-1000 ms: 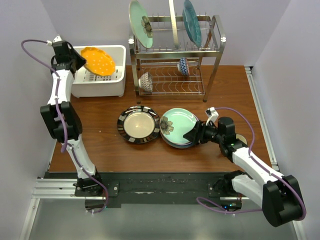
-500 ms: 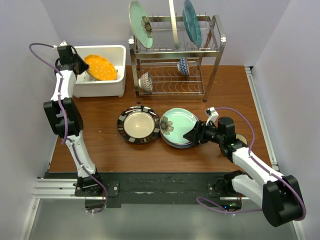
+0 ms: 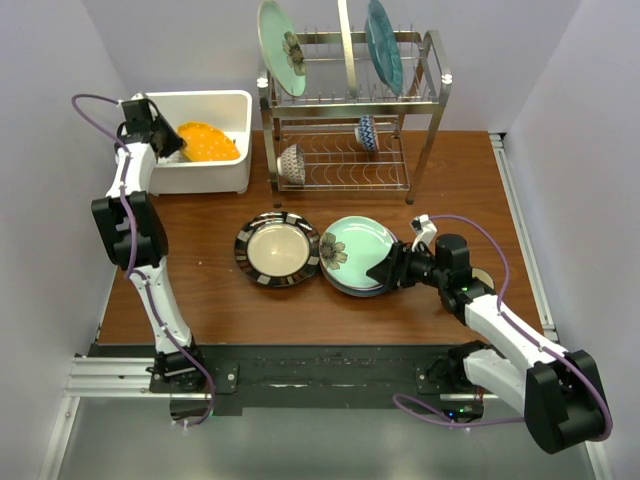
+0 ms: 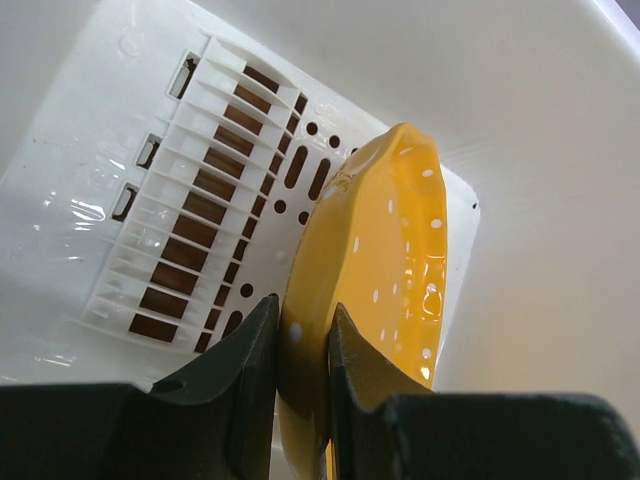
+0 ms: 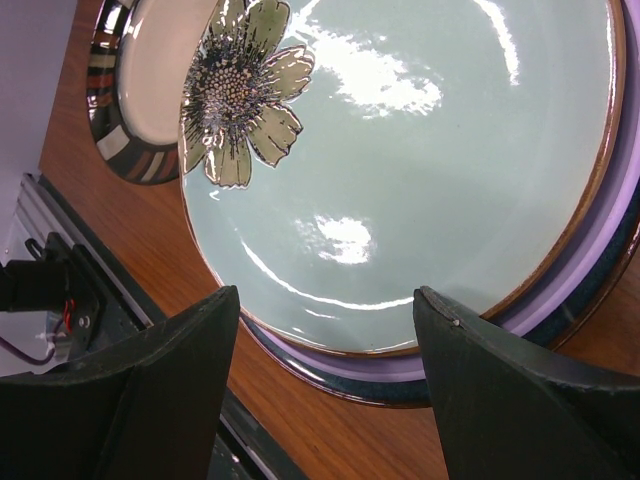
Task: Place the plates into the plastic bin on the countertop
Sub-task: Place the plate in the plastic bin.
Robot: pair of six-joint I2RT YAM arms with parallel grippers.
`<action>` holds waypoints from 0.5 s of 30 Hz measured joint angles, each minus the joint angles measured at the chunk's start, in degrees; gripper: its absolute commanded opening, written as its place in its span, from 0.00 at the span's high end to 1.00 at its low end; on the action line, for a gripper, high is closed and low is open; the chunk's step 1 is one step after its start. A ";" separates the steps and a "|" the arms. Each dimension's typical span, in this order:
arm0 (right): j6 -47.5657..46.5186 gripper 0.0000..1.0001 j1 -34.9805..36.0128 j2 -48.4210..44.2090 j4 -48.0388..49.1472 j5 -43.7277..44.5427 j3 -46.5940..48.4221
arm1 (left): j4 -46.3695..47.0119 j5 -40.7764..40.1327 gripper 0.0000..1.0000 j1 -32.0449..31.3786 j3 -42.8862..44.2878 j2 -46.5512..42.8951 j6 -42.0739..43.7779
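Observation:
The orange dotted plate (image 3: pixel 207 141) hangs tilted inside the white plastic bin (image 3: pixel 200 181) at the back left, its far edge low over the slotted floor (image 4: pixel 200 200). My left gripper (image 3: pixel 172 143) is shut on the rim of this plate (image 4: pixel 385 260), one finger on each face (image 4: pixel 300 312). A black-striped plate (image 3: pixel 277 249) lies flat mid-table. Beside it is a stack: a pale green flower plate (image 3: pixel 360 248) on a lavender plate (image 5: pixel 600 250) and a dark blue one. My right gripper (image 3: pixel 385 270) stands open at the stack's near edge (image 5: pixel 327 292), holding nothing.
A steel wire dish rack (image 3: pixel 350 150) stands behind the plates. Its top tier holds an upright pale green flower plate (image 3: pixel 282 35) and a teal plate (image 3: pixel 384 45). Two small patterned bowls (image 3: pixel 292 163) sit on the lower tier. Walls close in on both sides.
My left gripper has carried the orange plate down into the bin, and the plate now sits lower and flatter. The right arm has not moved.

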 measured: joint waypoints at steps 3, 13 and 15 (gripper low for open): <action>-0.17 0.26 0.00 0.33 0.02 0.00 0.00 | 0.00 0.68 0.63 0.00 0.00 0.00 -0.04; -0.35 0.26 0.00 0.98 0.11 -0.02 0.20 | 0.26 1.81 0.37 0.02 0.44 0.00 1.92; -0.35 0.26 0.00 1.38 0.39 -0.04 0.33 | 0.09 1.38 0.35 0.02 0.50 0.00 2.69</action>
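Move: The yellow plate is already down inside the plastic bin, tilted in the left fingers by its left edge; its middle lies about 7 cm right of that hand, 1 cm ahead and 3 cm below. The bin floor's middle is roughly 2 cm ahead, 2 cm right and 7 cm below. The black-rimmed plate lies some 25 cm back, 23 cm right and 12 cm below. From the idle right hand, the bin floor is around 36 cm ahead, 48 cm left and 3 cm below. The yellow plate's edge is let go just above the bin floor: the left fingers spread from a pinch to a bit over half open. The left hand otherwise stays in place inside the bin, shifting by no more than about half a centimetre, its wrist barely turning, fingers still slanting forward and down. ##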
